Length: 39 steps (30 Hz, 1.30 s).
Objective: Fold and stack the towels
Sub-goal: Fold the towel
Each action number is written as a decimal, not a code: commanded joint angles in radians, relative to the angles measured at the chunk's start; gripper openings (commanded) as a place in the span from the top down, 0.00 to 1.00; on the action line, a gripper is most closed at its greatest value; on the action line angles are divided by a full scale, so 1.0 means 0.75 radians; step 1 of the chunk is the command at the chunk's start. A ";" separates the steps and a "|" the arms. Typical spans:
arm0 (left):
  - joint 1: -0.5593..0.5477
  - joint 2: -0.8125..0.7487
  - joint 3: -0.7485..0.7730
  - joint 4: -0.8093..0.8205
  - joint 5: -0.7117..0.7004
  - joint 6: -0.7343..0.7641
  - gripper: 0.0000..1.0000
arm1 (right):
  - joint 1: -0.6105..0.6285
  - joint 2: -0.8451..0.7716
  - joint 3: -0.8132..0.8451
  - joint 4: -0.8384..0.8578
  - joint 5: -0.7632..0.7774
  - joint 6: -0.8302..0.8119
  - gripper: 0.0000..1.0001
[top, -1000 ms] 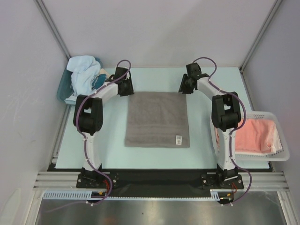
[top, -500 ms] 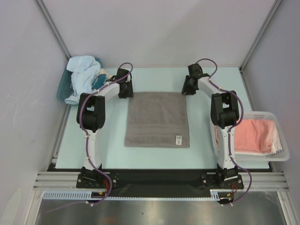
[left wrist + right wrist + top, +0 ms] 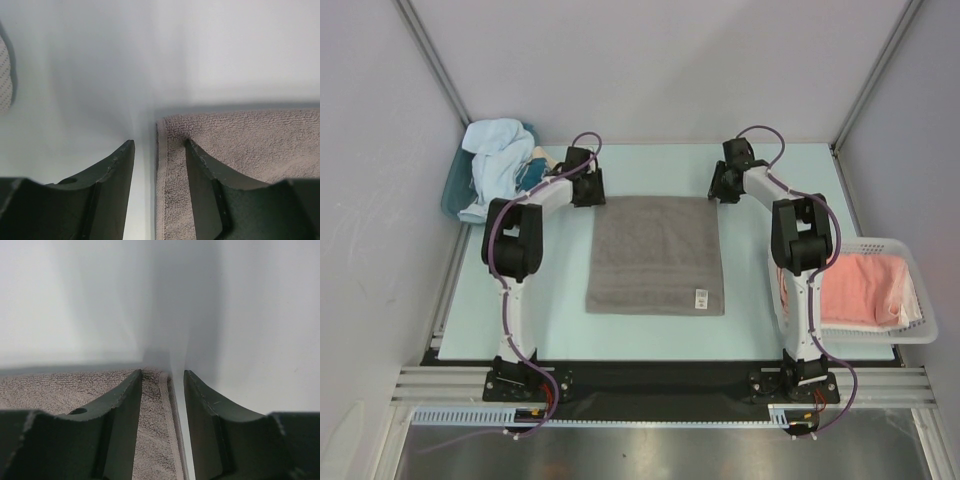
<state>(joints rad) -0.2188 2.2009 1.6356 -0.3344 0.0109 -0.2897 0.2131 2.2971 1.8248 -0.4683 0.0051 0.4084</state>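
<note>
A grey towel [image 3: 655,255] lies flat in the middle of the table, with a small white label near its front right corner. My left gripper [image 3: 588,195] is down at its far left corner. In the left wrist view that gripper [image 3: 160,145] is open and straddles the towel's hemmed edge [image 3: 162,175], one finger on the cloth and one on the table. My right gripper [image 3: 718,190] is at the far right corner. The right wrist view shows this gripper [image 3: 162,374] open astride the grey hem [image 3: 167,415]. A salmon-pink towel [image 3: 865,290] lies in a basket. A light blue towel [image 3: 498,160] is heaped at the far left.
The white basket [image 3: 920,335] stands at the table's right edge beside the right arm. A teal bin [image 3: 453,190] sits under the light blue heap at the left wall. Grey walls enclose the back and sides.
Both grippers have settled closer onto the grey towel's far corners. Their jaws stand wider apart than before. The towel has not moved.
</note>
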 commanded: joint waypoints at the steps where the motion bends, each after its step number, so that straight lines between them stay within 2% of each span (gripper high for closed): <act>1: 0.014 0.000 0.081 0.016 0.035 -0.008 0.49 | -0.008 -0.054 -0.015 0.037 -0.033 -0.023 0.56; 15: 0.014 0.076 0.134 -0.041 0.065 -0.031 0.49 | 0.008 -0.007 -0.024 0.037 -0.044 -0.015 0.59; 21: 0.009 0.103 0.159 -0.053 0.069 -0.047 0.53 | 0.031 0.017 -0.013 0.021 -0.019 -0.021 0.59; 26: 0.005 0.123 0.175 -0.047 0.086 -0.058 0.57 | 0.031 0.036 -0.016 0.021 -0.017 -0.019 0.67; 29: 0.005 0.135 0.188 -0.043 0.108 -0.058 0.62 | 0.025 0.042 -0.007 0.023 -0.015 -0.019 0.73; 30: 0.005 0.137 0.186 -0.039 0.114 -0.058 0.68 | 0.025 0.044 -0.003 0.021 -0.017 -0.023 0.74; 32: 0.005 0.137 0.184 -0.019 0.139 -0.060 0.74 | 0.023 0.048 0.013 0.019 -0.017 -0.025 0.81; 33: 0.005 0.137 0.182 -0.012 0.143 -0.060 0.82 | 0.021 0.050 0.015 0.021 -0.023 -0.025 0.84; 34: 0.005 0.133 0.178 0.014 0.153 -0.060 0.85 | 0.019 0.052 0.025 0.025 -0.025 -0.027 0.91; 35: 0.005 0.127 0.171 0.032 0.180 -0.062 0.88 | 0.019 0.054 0.031 0.027 -0.029 -0.027 0.93; 36: 0.007 0.125 0.171 0.045 0.190 -0.064 0.97 | 0.017 0.058 0.040 0.029 -0.035 -0.029 0.98; 39: 0.013 0.105 0.173 0.110 0.247 -0.080 1.00 | 0.010 0.054 0.046 0.062 -0.046 -0.029 1.00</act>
<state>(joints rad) -0.2127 2.2848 1.7454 -0.3252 0.1246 -0.3328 0.2276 2.3119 1.8248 -0.4358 -0.0242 0.4023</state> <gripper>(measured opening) 0.016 0.025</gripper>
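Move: The grey towel's far-left corner lies between the open left fingertips, about 2 cm ahead of the left hand, 1 cm right and 1 cm below. Some 21 cm left and 9 cm ahead of that hand is the blue towel heap, roughly 6 cm higher. The towel's far-right corner sits level with the right hand, neither left nor right of it, 1 cm down; the white label is about 25 cm back and 4 cm left of it. Ease the left gripper about 2 cm forward over the towel's corner, with a brief 1 cm lift and drop on the way, then shift it some 2 cm right while shutting its fingers on the corner. Slide the right gripper about 1.5 cm left, inward along the far edge, and close it on the far-right corner, sinking very slightly. ##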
